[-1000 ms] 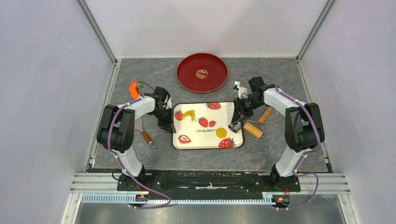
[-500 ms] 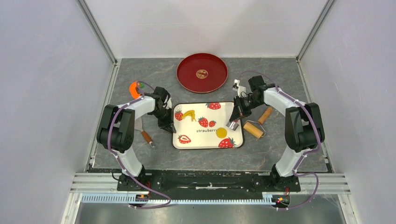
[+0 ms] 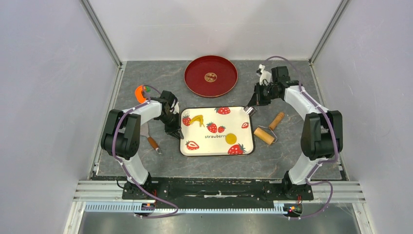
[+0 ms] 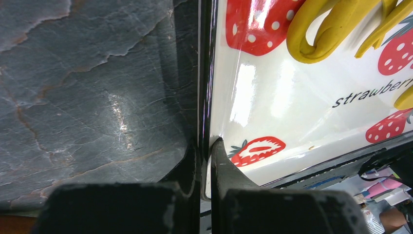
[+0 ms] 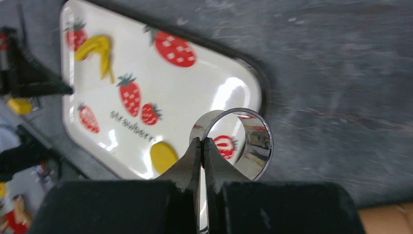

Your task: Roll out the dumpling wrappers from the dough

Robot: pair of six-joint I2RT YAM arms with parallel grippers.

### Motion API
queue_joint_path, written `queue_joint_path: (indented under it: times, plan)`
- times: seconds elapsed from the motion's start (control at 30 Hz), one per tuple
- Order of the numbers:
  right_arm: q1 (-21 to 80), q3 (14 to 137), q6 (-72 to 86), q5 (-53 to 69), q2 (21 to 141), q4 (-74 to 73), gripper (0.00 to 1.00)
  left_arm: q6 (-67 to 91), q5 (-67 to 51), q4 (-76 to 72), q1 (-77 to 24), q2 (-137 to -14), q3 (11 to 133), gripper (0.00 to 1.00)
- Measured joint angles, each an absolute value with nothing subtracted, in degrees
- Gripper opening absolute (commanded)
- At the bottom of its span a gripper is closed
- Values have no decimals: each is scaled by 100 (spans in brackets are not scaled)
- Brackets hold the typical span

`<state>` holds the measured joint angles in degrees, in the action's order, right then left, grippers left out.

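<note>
One dumpling wrapper, a small flat yellow disc (image 3: 231, 138) (image 5: 163, 157), lies on the strawberry-print tray (image 3: 216, 145) near its front right. A curved yellow dough scrap (image 3: 197, 119) (image 4: 316, 34) lies at the tray's far left. My left gripper (image 3: 174, 131) (image 4: 204, 146) is shut on the tray's left rim (image 4: 205, 73). My right gripper (image 3: 252, 103) (image 5: 201, 140) is shut on the wall of a shiny metal ring cutter (image 3: 249, 110) (image 5: 255, 161), held in the air over the tray's far right corner, well away from the disc.
A red plate (image 3: 210, 75) sits behind the tray. To the right of the tray lies a wooden roller with a wire frame (image 3: 264, 135) and a wooden handle (image 3: 276, 120). An orange tool (image 3: 141, 92) and a wooden-handled scraper (image 3: 150, 140) lie by the left arm.
The right gripper closed on the ring cutter beside the disc, then lifted it and carried it back to the tray's far right corner. The left arm has not moved.
</note>
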<state>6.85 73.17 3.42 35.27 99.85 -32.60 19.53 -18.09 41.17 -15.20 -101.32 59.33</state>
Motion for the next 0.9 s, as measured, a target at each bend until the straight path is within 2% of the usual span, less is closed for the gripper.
queue_joint_path:
  times: [0.3,0.53,0.6,0.63,0.67,0.77,0.9]
  plan:
    - [596,7411,427,1170,9830,-2657,0,1953,-1809,4123,-1520,-10132,5937,2]
    - [600,6713,222,40,9664,-1811,0,1953,-1815,4121,-1520,-10132,5937,2]
    - [600,6595,156,-163,9666,-1754,4,1953,-1817,4121,-1520,-10130,5937,2]
    - [600,6569,130,-239,9668,-1741,6,1953,-1817,4121,-1520,-10130,5937,2]
    - [602,6552,93,-311,9673,-1723,13,1953,-1817,4121,-1520,-10130,5937,2]
    - [607,6514,34,-506,9686,-1673,40,1953,-1817,4121,-1520,-10125,5937,2]
    - [607,6510,3,-637,9708,-1680,55,1953,-1815,4121,-1520,-10121,5935,2]
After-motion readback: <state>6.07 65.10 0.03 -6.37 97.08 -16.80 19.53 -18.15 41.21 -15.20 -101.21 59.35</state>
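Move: The right hand already holds the ring cutter over the tray's far right corner. The free table spot it goes for is about 13 cm right, 5 cm ahead and 9 cm below. The roller lies about 11 cm to its right and 6 cm back; the tray's middle is some 16 cm left and 7 cm back, both roughly 10 cm lower. From the left hand, at the tray's left rim, that spot lies some 47 cm right and 16 cm ahead, about level. The right hand swings the ring cutter 12 cm right and 5 cm forward, straightening, then lowers and releases it. ##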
